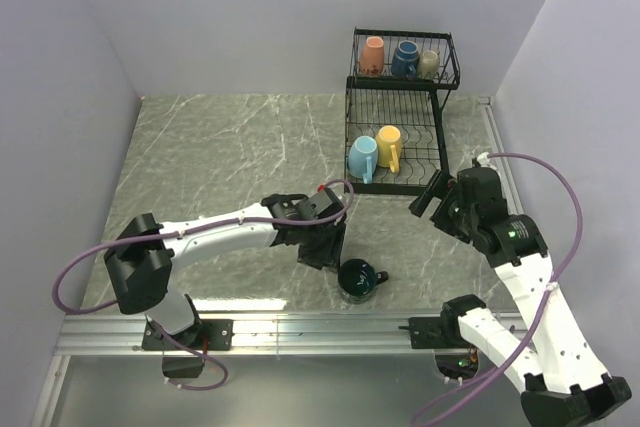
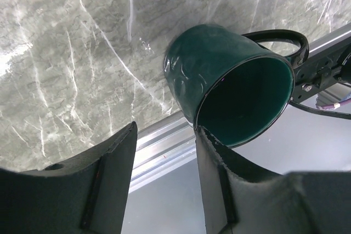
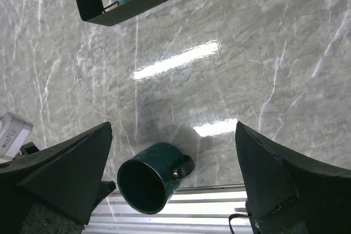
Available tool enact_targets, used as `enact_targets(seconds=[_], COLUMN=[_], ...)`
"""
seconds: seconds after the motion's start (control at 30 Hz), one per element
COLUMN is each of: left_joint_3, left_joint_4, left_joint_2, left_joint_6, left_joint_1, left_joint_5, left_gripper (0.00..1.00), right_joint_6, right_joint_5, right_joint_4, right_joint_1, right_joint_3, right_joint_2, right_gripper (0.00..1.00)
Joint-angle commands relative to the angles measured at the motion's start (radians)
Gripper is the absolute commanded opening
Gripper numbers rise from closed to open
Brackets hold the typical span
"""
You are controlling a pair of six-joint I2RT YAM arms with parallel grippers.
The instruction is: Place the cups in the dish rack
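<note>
A dark teal green cup (image 1: 357, 278) stands upright near the table's front edge, mouth up, handle to the right. My left gripper (image 1: 325, 252) sits just left of it, open, with nothing between the fingers. In the left wrist view the cup (image 2: 219, 75) lies just beyond the gripper (image 2: 164, 132), its rim at the right fingertip (image 2: 204, 135). My right gripper (image 1: 430, 197) hangs wide open by the dish rack (image 1: 392, 192). From the right wrist the cup (image 3: 151, 176) shows below the empty gripper (image 3: 173, 125).
The rack's upper basket (image 1: 405, 84) holds orange-pink (image 1: 372, 55), navy (image 1: 404, 58) and olive-grey (image 1: 429, 63) cups. Light blue (image 1: 362, 157) and yellow (image 1: 390, 146) cups stand in the lower tray. An aluminium rail (image 1: 300, 322) runs along the table's front edge.
</note>
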Motion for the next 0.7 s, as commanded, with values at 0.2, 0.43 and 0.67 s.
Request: enact_targets(seconds=[0.2,0.43,0.67], left_joint_3=[0.035,0.045,0.052], left_joint_4=[0.078,0.149,0.218], left_joint_2=[0.106,0.181,0.170], left_joint_6=[0.023,0.016,0.093], left_joint_1=[-0.033,-0.033,-0.019], left_joint_5=[0.027,0.090,0.301], left_gripper=[0.48,0.10,0.00], right_joint_6=[-0.012,-0.006,-0.041], right_joint_5=[-0.057,-0.103,-0.291], right_joint_4=[0.036,0.019,0.110], right_joint_1=[-0.002,-0.002,-0.002], right_joint_3=[-0.014,-0.073,-0.134], right_joint_2=[0.024,-0.025,-0.114], right_gripper=[1.00,1.00,1.00])
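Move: Right of the left hand by about 6 cm, some 3 cm nearer the base and 7 cm lower, the dark green cup stands alone. Over on the rack's lower tier, the light blue cup is roughly 27 cm ahead of that hand and 7 cm to its right; the yellow cup is about 29 cm ahead and 13 cm right. From the right hand, the green cup is about 11 cm back, 15 cm left and 18 cm down. Sinking about 4 cm while sliding about as far to the right, the left hand brings its fingers astride the green cup's near-left rim, one inside and one outside, and closes from half open to pinch the wall. The right hand, wide open, eases down, back and left towards the cup, some 4 cm in all, turning slightly counter-clockwise. ##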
